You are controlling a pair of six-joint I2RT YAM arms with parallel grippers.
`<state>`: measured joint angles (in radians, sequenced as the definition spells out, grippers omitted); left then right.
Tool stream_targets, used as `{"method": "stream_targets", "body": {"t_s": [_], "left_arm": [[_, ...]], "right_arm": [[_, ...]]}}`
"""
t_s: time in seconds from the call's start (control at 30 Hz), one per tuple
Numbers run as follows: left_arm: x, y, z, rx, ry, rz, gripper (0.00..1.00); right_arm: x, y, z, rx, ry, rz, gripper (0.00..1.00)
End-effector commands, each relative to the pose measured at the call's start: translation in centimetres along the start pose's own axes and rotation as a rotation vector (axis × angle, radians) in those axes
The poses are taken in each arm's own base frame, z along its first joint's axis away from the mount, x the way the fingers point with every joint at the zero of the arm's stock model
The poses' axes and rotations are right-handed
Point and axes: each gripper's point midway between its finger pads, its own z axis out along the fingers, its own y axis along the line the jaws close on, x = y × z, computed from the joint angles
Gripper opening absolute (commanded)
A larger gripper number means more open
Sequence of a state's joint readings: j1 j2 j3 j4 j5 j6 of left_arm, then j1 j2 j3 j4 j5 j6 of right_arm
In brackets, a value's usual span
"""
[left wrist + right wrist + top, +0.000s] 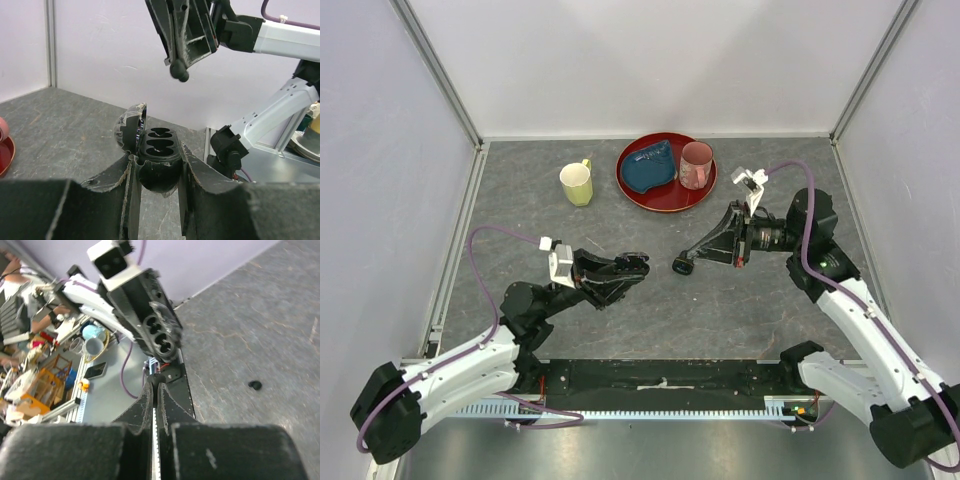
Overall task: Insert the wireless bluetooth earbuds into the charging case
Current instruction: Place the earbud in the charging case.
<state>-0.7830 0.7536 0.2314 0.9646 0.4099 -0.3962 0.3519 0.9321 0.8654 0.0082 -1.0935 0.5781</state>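
My left gripper [158,161] is shut on the black charging case [159,148]. The case sits upright between the fingers, lid [131,128] swung open to the left and its dark slots facing up. In the top view the left gripper [626,270] and the right gripper [682,265] face each other over the middle of the table, a short gap apart. My right gripper [157,384] is shut on a tiny black earbud [158,378], which pokes out at its tips [179,71] above and just right of the case. Another earbud [255,385] lies loose on the table.
A red plate [667,201] at the back holds a blue object [650,167] and a pink mug [696,165]. A pale yellow-green mug [577,184] stands left of it. White walls enclose the grey table on three sides.
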Motion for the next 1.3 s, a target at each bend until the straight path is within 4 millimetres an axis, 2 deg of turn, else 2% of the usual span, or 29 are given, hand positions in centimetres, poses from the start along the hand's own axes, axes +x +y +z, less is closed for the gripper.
{"method": "stream_targets", "body": {"t_s": [0.0,0.07,0.27,0.63,1.03,1.27], "left_arm": [[-2.3,-2.3,1.0,0.116,-0.029,0.013,0.02],[-2.2,-2.9,1.1,0.148,-0.018,0.014,0.02],[-2.0,-4.4,1.6,0.257,0.021,0.007,0.02],[-2.1,-5.4,2.2,0.330,0.038,-0.014,0.02],[-1.9,-5.5,2.4,0.344,0.053,-0.031,0.02],[-1.8,-5.6,2.6,0.355,0.059,-0.034,0.02]], "right_arm": [[-2.2,5.1,0.3,-0.157,0.005,-0.221,0.00],[-2.4,6.2,0.5,-0.192,0.017,-0.244,0.00],[-1.6,7.4,1.4,-0.239,0.077,-0.281,0.00],[0.3,6.4,3.1,-0.210,0.163,-0.282,0.00],[0.9,6.3,4.2,-0.208,0.182,-0.300,0.00],[1.2,5.6,4.8,-0.183,0.187,-0.298,0.00]]}}
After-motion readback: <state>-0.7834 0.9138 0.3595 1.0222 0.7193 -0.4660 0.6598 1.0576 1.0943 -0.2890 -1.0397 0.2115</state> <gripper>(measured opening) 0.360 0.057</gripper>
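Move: The open case, held in the left fingers, lies about 11 cm left of the right hand's pinched earbud, 2 cm back and 3 cm lower. On the table, some 30 cm below the right hand, a closed case lies about 11 cm ahead and 1 cm right, a loose earbud about 4 cm ahead and 11 cm left. From the left hand, the held earbud is 11 cm right, 2 cm ahead, 4 cm up. Right hand arcs the earbud some 7 cm back and left towards the case as left swings back-right, clockwise. ##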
